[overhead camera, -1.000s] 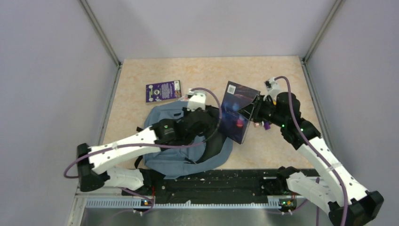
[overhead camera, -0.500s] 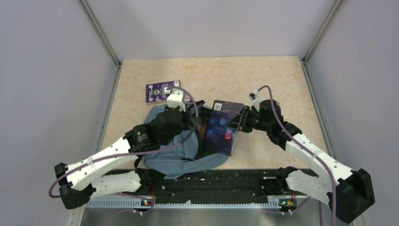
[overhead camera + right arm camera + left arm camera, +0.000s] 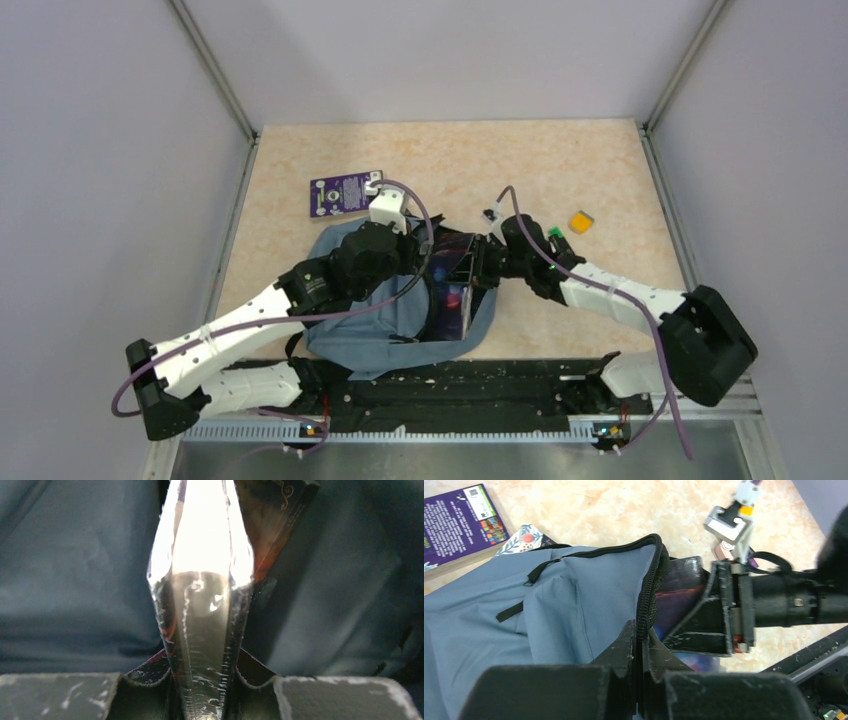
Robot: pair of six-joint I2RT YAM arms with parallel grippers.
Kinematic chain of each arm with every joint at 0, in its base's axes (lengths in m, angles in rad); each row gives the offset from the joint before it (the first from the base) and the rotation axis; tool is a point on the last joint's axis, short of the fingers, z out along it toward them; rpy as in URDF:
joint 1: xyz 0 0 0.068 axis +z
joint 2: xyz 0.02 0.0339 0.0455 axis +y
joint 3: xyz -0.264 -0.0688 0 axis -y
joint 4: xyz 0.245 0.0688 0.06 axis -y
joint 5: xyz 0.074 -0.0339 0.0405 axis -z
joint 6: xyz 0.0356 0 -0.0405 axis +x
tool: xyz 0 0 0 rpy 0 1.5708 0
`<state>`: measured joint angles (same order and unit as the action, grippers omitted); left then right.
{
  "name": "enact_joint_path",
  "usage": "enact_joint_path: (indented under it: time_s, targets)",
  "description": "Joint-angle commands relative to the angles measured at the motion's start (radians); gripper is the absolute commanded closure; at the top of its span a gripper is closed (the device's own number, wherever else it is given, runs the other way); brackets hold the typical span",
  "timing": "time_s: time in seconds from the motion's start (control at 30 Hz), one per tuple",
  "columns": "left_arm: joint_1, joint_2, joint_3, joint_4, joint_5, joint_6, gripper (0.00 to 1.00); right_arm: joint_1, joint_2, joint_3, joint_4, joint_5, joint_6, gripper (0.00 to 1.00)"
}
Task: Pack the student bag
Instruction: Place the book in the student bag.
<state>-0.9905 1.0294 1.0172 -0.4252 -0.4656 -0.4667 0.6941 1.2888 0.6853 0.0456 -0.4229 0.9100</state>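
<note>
The student bag (image 3: 375,330) lies grey-blue at the table's near middle. My left gripper (image 3: 424,262) is shut on its black zipper edge (image 3: 648,592), lifting the mouth open; in the left wrist view the left gripper (image 3: 642,636) pinches that edge. A dark glossy book (image 3: 452,288) stands partly inside the opening. My right gripper (image 3: 482,264) is shut on the book's page edge, with the right gripper (image 3: 204,672) facing the bag's dim lining (image 3: 75,580). The left wrist view shows the book (image 3: 679,587) against the right gripper (image 3: 723,611).
A purple book (image 3: 346,192) lies flat behind the bag, also the purple book (image 3: 456,525) at top left. A floral-covered book (image 3: 525,534) peeks from under the bag. A small orange block (image 3: 580,221) sits at the right. A black rail runs along the near edge.
The right arm has carried the dark book leftward and down into the bag's mouth. The left arm still holds the zipper edge. The orange block now shows.
</note>
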Motion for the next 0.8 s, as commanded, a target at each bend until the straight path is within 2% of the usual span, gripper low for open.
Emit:
enact_joint_path:
  time_s: [0.0,0.1,0.3,0.53,0.7,0.77]
  targets:
    - [0.009,0.003,0.001,0.162,0.069,0.018,1.00,0.033,0.078,0.128,0.212,0.030,0.011,1.00]
    - [0.011,0.016,0.003,0.181,0.093,0.024,1.00,0.041,0.142,0.134,0.310,0.052,0.041,1.00]
    - [0.025,0.023,-0.004,0.197,0.123,0.022,1.00,0.094,0.290,0.221,0.281,0.184,-0.029,1.00]
    - [0.052,0.023,-0.016,0.210,0.156,0.016,1.00,0.167,0.462,0.243,0.352,0.251,-0.021,1.00]
    - [0.069,0.026,-0.023,0.222,0.173,0.010,1.00,0.206,0.527,0.274,0.356,0.298,-0.053,1.00]
    - [0.071,0.025,-0.025,0.223,0.177,0.007,1.00,0.205,0.528,0.282,0.325,0.317,-0.078,0.94]
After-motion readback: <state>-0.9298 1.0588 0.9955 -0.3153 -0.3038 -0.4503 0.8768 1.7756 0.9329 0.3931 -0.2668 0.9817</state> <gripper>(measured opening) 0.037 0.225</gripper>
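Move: The right hand holds the dark blue book in the bag's open right side. The bag's middle lies about 12 cm to its left, 2 cm back and 9 cm below. The zip edge pinched by the left hand is 5 cm left of the right hand, 2 cm farther out and 10 cm above; the brown book already inside lies some 5 cm ahead, 8 cm left and 10 cm lower. From the left hand, the bag's middle is about 7 cm left, 4 cm back, 21 cm below. Leftward by about 12 cm, the right hand slides the blue book deeper into the bag beneath the raised flap, going some 4 cm forward early on and sinking slightly, with its grip opening and wrist nearly unchanged. The left hand keeps its pinch on the zip edge and keeps the flap up while easing 2 cm to the right, over the right gripper. ##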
